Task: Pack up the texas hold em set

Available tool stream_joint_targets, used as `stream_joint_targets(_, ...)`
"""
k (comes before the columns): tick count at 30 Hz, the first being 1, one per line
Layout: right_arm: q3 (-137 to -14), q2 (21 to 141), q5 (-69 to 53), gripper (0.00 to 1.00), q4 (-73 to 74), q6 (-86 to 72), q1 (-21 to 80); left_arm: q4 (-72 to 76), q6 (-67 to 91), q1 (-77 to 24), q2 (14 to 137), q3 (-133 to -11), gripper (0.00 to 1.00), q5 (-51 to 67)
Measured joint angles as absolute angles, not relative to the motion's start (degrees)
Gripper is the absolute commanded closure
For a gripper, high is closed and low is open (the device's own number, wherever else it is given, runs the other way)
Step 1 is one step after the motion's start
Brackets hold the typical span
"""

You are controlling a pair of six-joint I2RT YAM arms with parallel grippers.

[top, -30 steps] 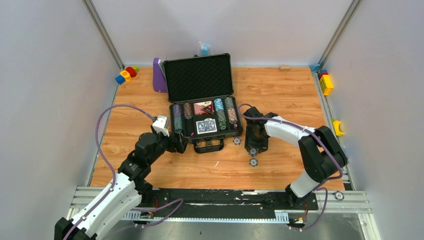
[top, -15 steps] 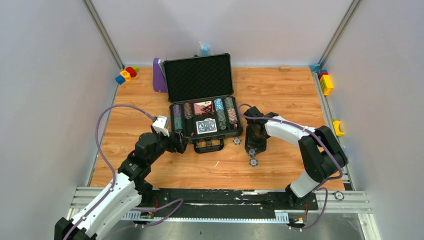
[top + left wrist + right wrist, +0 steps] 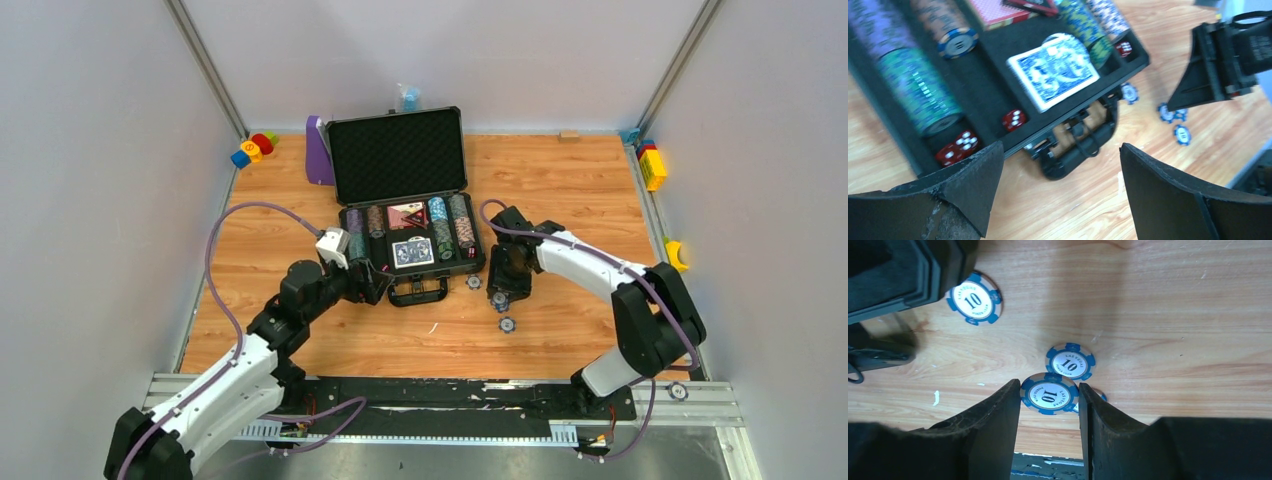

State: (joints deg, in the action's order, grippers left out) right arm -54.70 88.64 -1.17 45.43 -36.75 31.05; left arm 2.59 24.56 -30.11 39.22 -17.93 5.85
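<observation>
The dark grey case (image 3: pixel 400 150) lies open, its foam tray (image 3: pixel 993 60) filled with chip rows, a blue card deck (image 3: pixel 1053 70) and red dice (image 3: pixel 1014 120). Three blue-and-white "10" chips show beside it on the wood: one by the case corner (image 3: pixel 974 298), one loose (image 3: pixel 1070 361), and one (image 3: pixel 1049 394) squeezed edge to edge in my right gripper (image 3: pixel 1049 385). A further chip (image 3: pixel 1100 397) peeks out behind the right finger. My left gripper (image 3: pixel 1060 147) hangs wide open over the case handle (image 3: pixel 1080 145), holding nothing.
A purple stand (image 3: pixel 318 152) leans by the case's left side. Toy blocks sit at the back left corner (image 3: pixel 253 149) and along the right edge (image 3: pixel 652 165). A yellow piece (image 3: pixel 677 255) lies at the right rail.
My right gripper's fingers have narrowed onto a blue chip and shifted slightly toward the case. My left arm has moved right, nearer the case's front edge and handle.
</observation>
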Motion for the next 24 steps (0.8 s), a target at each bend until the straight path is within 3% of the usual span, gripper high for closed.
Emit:
stream_joint_targets(9, -56.51, 84.79, -2.17, 0.93, 46.83, -41.58, 31.05, 22.28, 34.04, -43.81, 47.18, -14.61, 0.12, 0.84)
stream_joint_targets(15, -60.47, 80.75, -3.38, 0.93, 47.31, -47.48, 31.05, 35.75, 36.77, -54.08, 60.1, -15.38, 0.2, -6.02)
stream_joint_targets(24, -63.44, 79.18, -6.48, 0.94, 47.22, -52.58, 31.05, 50.28, 39.86, -58.06, 77.56, -22.63, 0.3, -7.62)
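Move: The chip aimed at is already pinched in the right fingers; from the left hand it lies about 26 cm to the right, 2 cm nearer the base and 9 cm lower. The case handle is 7 cm to the left hand's right and about 1 ahead, 11 down. From the right hand, the open left fingers are 26 cm left, 2 ahead and 9 up; one loose chip lies almost straight below, 1 cm right, another 5 cm ahead and 6 left, a third 5 back and 2 right, all 3 cm down. The left hand sweeps some 17 cm to the right, past the near side of the case above its handle and towards the held chip, rolling its left side down about 20 degrees while its open fingers narrow by around a fifth. The right hand keeps its pinch on the chip and lifts it about 10 cm clear of the loose ones, drawing it some 5 cm left and a little forward, with the fingertips swinging leftward to present the chip to the open left fingers, which don't touch it yet. ##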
